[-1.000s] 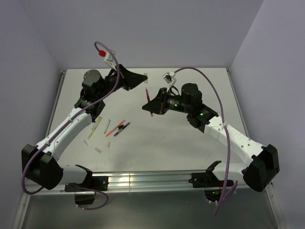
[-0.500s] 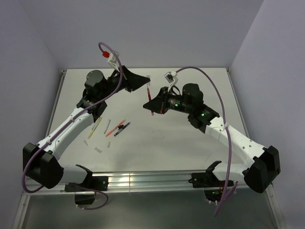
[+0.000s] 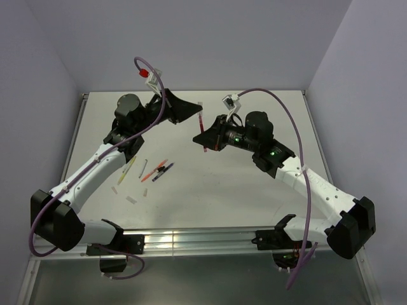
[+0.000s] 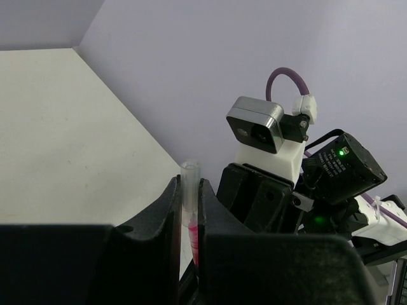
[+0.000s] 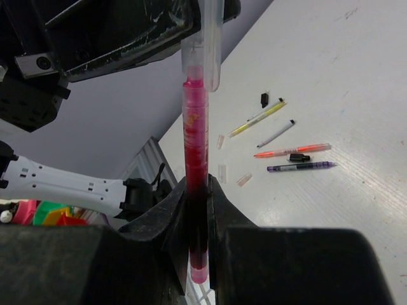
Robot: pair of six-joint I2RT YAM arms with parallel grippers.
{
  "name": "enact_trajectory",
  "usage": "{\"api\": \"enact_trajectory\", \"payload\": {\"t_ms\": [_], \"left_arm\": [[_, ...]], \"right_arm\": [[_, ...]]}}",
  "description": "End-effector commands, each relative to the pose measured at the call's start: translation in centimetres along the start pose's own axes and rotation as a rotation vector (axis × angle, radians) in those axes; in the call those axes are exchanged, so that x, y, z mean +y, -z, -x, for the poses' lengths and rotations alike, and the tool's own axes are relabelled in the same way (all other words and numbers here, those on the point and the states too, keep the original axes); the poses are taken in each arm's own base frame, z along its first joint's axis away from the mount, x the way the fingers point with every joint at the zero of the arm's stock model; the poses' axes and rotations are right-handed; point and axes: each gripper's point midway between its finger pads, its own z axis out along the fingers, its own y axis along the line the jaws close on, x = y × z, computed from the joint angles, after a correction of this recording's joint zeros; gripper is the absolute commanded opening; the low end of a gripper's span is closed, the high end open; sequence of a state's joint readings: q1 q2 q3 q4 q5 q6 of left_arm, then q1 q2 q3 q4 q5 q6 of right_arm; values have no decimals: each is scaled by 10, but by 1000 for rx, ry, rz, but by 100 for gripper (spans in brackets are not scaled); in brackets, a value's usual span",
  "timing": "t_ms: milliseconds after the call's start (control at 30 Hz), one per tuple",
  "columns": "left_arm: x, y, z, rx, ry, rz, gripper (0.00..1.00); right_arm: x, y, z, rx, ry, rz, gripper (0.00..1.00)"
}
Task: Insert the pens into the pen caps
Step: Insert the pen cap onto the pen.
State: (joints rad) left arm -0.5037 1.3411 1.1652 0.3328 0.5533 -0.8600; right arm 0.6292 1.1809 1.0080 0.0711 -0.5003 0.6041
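Note:
High over the back of the table my two grippers meet tip to tip. A clear pen cap stands upright in my left gripper, which is shut on it. My right gripper is shut on a red pen, and the pen's tip sits in the mouth of the cap. In the top view the red pen runs between the left gripper and the right gripper. On the table lie a yellow pen, a white-black pen, an orange pen and a purple pen.
Loose caps lie among the pens: black ones and clear ones. In the top view this cluster is left of centre, under my left arm. A metal rail runs along the near edge.
My left gripper has carried the clear cap a little right and down onto the red pen's tip. The right gripper has shifted slightly right with the pen.

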Motion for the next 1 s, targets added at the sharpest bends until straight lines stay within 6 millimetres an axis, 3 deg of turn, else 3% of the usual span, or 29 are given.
{"api": "enact_trajectory", "payload": {"t_ms": [0, 300, 633, 967], "left_arm": [[-17, 1, 6, -15, -36, -55, 0], [-33, 0, -2, -38, -3, -91, 0], [-68, 3, -37, -52, -10, -83, 0], [-96, 22, -65, 36, -71, -174, 0]], "right_arm": [[14, 12, 29, -100, 62, 2, 0], [6, 15, 35, -140, 65, -47, 0], [7, 39, 51, -258, 106, -105, 0], [15, 53, 54, -285, 161, -95, 0]]}}
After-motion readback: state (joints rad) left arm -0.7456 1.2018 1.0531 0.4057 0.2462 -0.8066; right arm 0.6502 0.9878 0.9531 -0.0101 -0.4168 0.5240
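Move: Between the two hands, high over the bare table, the pink pen in the right fingers already has its nib at the mouth of the clear pen cap in the left fingers. From the right hand the cap lies about 9 cm ahead, 1 cm left and 6 cm higher. From the left hand the pen's middle lies roughly 6 cm back, 1 cm to its right and 4 cm lower. Nothing else stands near them. Drawing the cap back down the pen, the left hand creeps at first, then travels about 5.5 cm back with some right and upward drift. The right hand keeps its grip on the pen, edges forward slightly, then goes right, back and up by 2 to 3 cm each, tipping upward a little. The left hand gains about 3 cm on it, driving the barrel into the cap; both grips stay closed. ##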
